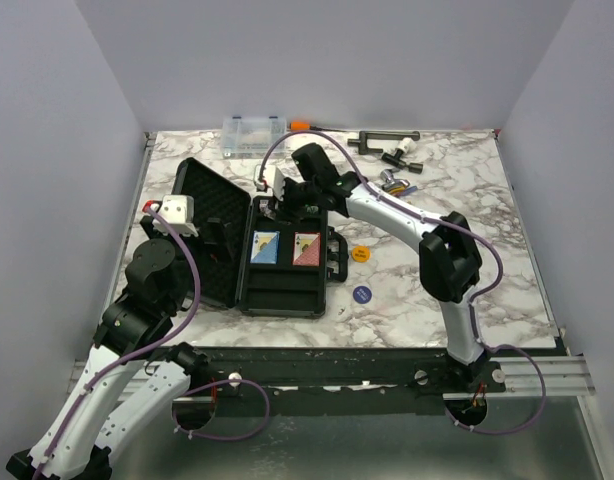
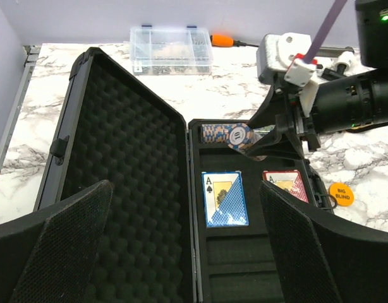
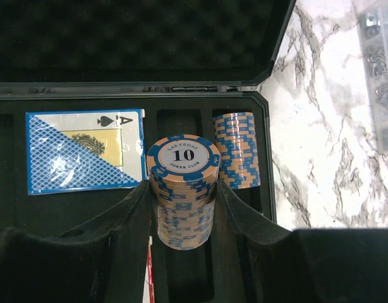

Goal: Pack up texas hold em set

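Note:
The black foam-lined case [image 1: 277,290] lies open, its lid to the left. A blue card deck [image 1: 264,247] and a red card deck [image 1: 306,249] sit in its tray. My right gripper [image 3: 182,189] is shut on a brownish chip roll [image 3: 183,158], held over the tray's far slots. A second chip roll [image 3: 237,150] lies in the slot next to it. My left gripper [image 2: 183,184] hangs open and empty above the case's open lid. An orange disc [image 1: 360,254] and a blue disc [image 1: 362,294] rest on the marble to the right of the case.
A small clear organiser box [image 1: 254,136] and an orange-handled tool [image 1: 300,123] lie at the back edge. A black tool [image 1: 387,140] and small parts [image 1: 397,180] lie at the back right. White walls close in three sides.

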You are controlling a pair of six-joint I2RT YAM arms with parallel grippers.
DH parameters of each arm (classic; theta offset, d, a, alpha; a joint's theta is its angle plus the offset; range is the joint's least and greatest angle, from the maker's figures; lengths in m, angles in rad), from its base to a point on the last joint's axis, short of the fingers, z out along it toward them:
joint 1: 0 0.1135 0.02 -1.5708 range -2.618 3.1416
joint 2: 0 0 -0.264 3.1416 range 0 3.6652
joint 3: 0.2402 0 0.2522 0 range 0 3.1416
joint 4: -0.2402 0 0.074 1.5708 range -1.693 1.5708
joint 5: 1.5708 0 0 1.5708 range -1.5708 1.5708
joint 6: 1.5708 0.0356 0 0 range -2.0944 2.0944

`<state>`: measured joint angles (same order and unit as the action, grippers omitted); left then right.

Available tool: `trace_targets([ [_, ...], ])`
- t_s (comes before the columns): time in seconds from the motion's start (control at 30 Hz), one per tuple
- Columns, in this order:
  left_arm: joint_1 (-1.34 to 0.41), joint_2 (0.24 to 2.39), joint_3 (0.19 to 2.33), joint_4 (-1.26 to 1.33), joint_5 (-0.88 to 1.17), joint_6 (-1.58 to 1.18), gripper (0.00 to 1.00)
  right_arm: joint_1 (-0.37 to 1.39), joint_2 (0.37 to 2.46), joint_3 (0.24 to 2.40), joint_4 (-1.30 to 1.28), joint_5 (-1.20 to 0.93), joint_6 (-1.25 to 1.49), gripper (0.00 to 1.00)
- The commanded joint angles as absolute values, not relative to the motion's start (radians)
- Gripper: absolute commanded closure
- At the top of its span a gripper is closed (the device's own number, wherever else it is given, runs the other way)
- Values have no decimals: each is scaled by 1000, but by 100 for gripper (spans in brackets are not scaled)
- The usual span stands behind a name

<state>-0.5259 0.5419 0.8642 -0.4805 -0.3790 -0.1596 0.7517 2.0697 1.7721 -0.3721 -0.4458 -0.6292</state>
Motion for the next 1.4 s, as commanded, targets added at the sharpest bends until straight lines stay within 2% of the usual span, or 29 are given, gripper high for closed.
trace_targets([
  [0.0, -526, 534, 851, -486, -390, -166, 2, 781, 2122, 1848, -395, -409, -664, 99],
  [0.8, -526, 531, 851, -485, -389, -164, 2, 819, 2269, 1943, -456, -219, -783, 99],
  [1.37, -522, 537, 851, -485, -394, -163, 2, 868, 2278, 1909, -314, -157, -736, 97],
])
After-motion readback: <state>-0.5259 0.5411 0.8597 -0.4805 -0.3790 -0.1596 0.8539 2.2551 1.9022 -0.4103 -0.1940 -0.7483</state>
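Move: The held stack of orange-and-blue chips is to go into the left end of the empty slot, about 5 cm left, 1 cm ahead and 9 cm below the right hand. The slotted chip stack lies about 5 cm beyond that place; the blue card deck is some 8 cm nearer the base, with the red deck 10 cm to the blue deck's right. From the idle left hand, that slot end is roughly 15 cm ahead, 12 cm right and 24 cm below. The chip stack, still pinched in the right hand's fingers, is lowered about 6 cm towards the left end of the empty slot and carried some 3 cm left, the sinking nearly all done before the last bit of leftward travel. As it goes, the wrist tips the fingers some 15 degrees steeper, laying the stack flatter; the grip keeps its width. ##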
